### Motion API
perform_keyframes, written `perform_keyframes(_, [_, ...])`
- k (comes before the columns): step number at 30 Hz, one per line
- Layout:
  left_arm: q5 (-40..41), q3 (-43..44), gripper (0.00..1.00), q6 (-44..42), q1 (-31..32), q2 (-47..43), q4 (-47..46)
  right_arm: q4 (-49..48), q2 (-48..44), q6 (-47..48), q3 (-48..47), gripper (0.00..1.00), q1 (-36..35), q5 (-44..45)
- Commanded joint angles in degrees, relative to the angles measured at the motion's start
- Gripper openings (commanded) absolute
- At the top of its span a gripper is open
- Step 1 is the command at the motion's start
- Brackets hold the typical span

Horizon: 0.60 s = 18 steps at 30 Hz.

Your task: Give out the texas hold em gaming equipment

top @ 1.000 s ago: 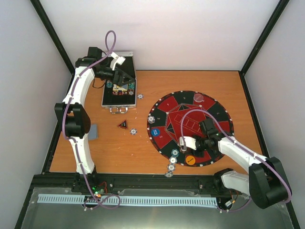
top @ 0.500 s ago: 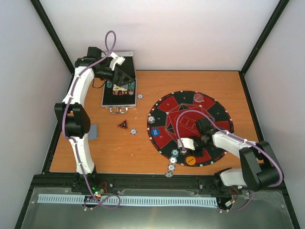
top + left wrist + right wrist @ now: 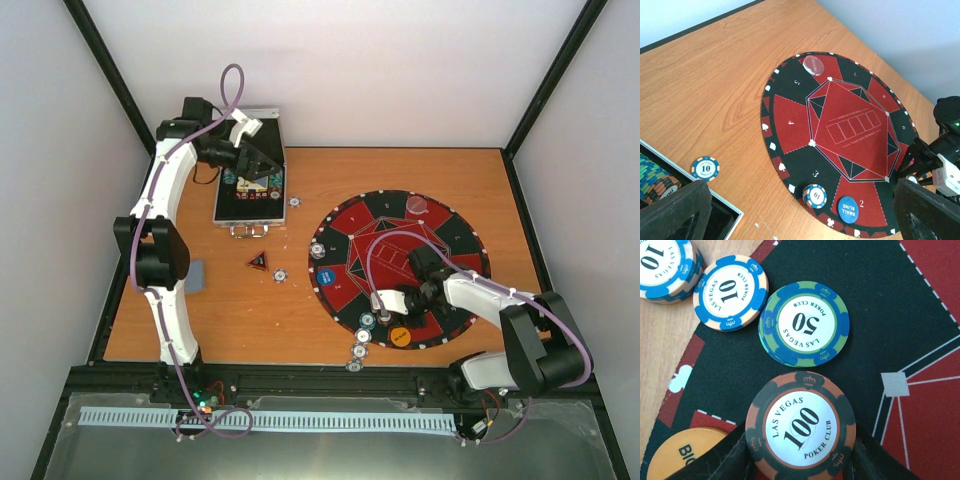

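Observation:
In the right wrist view an orange-and-black 100 poker chip (image 3: 801,427) lies flat between the fingers of my right gripper (image 3: 801,455), which is part open around it just over the black field of the round poker mat (image 3: 890,300). Ahead of it sit a green-blue 50 chip pile (image 3: 804,323), a blue 10 chip (image 3: 730,292) and another 10 pile (image 3: 665,267). The orange marker disc (image 3: 682,457) is at its left. Seen from above, the right gripper (image 3: 383,300) is over the mat's near edge. My left gripper (image 3: 250,165) hangs open above the chip case (image 3: 225,205).
A 10 chip (image 3: 815,195), a blue small-blind disc (image 3: 848,209) and a reddish disc (image 3: 813,64) are on the mat (image 3: 790,125). Loose chips (image 3: 281,274) (image 3: 295,201) (image 3: 356,358), a dark triangular piece (image 3: 258,262) and grey-blue cards (image 3: 196,276) lie on the wooden table.
My right gripper has come down slightly over the mat's near edge with the 100 chip still in it, and its elbow has swung in. The left arm has not moved.

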<state>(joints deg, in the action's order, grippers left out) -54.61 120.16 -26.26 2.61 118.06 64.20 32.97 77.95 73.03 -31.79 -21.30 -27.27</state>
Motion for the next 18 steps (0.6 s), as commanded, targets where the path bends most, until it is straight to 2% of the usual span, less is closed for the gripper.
perform_keyframes(1, [-0.3, 2.6, 1.00, -2.2, -0.6, -1.3, 0.7, 0.0, 0.7, 1.9, 0.1, 0.43, -0.6, 4.3])
perform_keyframes(6, [0.0, 2.5, 1.00, -2.5, -0.6, -1.3, 0.9, 0.1, 0.0, 2.1, 0.5, 0.52, -0.6, 5.3])
perform_keyframes(10, [0.1, 2.4, 1.00, -2.7, -0.6, -1.5, 1.1, 0.3, -0.8, 2.3, 0.7, 0.62, -0.6, 6.6])
perform_keyframes(13, [0.2, 2.3, 1.00, -2.8, -0.6, -1.7, 1.0, 0.4, -1.6, 2.5, 0.9, 0.75, -0.6, 7.1])
perform_keyframes(15, [0.3, 2.3, 1.00, -2.9, -0.6, -1.9, 1.1, 0.8, -2.2, 2.5, 0.8, 0.98, -0.6, 7.3])
perform_keyframes(18, [0.7, 2.3, 1.00, -2.9, -0.6, -2.2, 0.8, 1.1, -3.4, 2.6, 0.7, 1.00, -0.6, 7.8])
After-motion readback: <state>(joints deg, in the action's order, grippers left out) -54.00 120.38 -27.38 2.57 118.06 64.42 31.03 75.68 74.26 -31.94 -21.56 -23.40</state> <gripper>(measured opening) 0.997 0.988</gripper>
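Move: The right hand holds the 100 chip stack on the mat between its pads, the stack's middle about 1 cm left of the hand and 1 cm below, level fore and aft. At that height, the 50 chips sit level ahead and about 5 cm left, the nearest 10 chips 4 cm back and 7 cm left, and the orange big blind button 5 cm back and 2 cm right. From the left hand the 100 stack is some 28 cm back, 27 cm right and 25 cm below. Let go of the 100 stack with the right gripper: hold the hand in place while the fingers begin to part, then open them almost fully, easing forward about 1.5 cm, with a slight lift and a small wrist tilt of some 5 degrees. Let the rear finger swing back off the chips against the big blind button. ##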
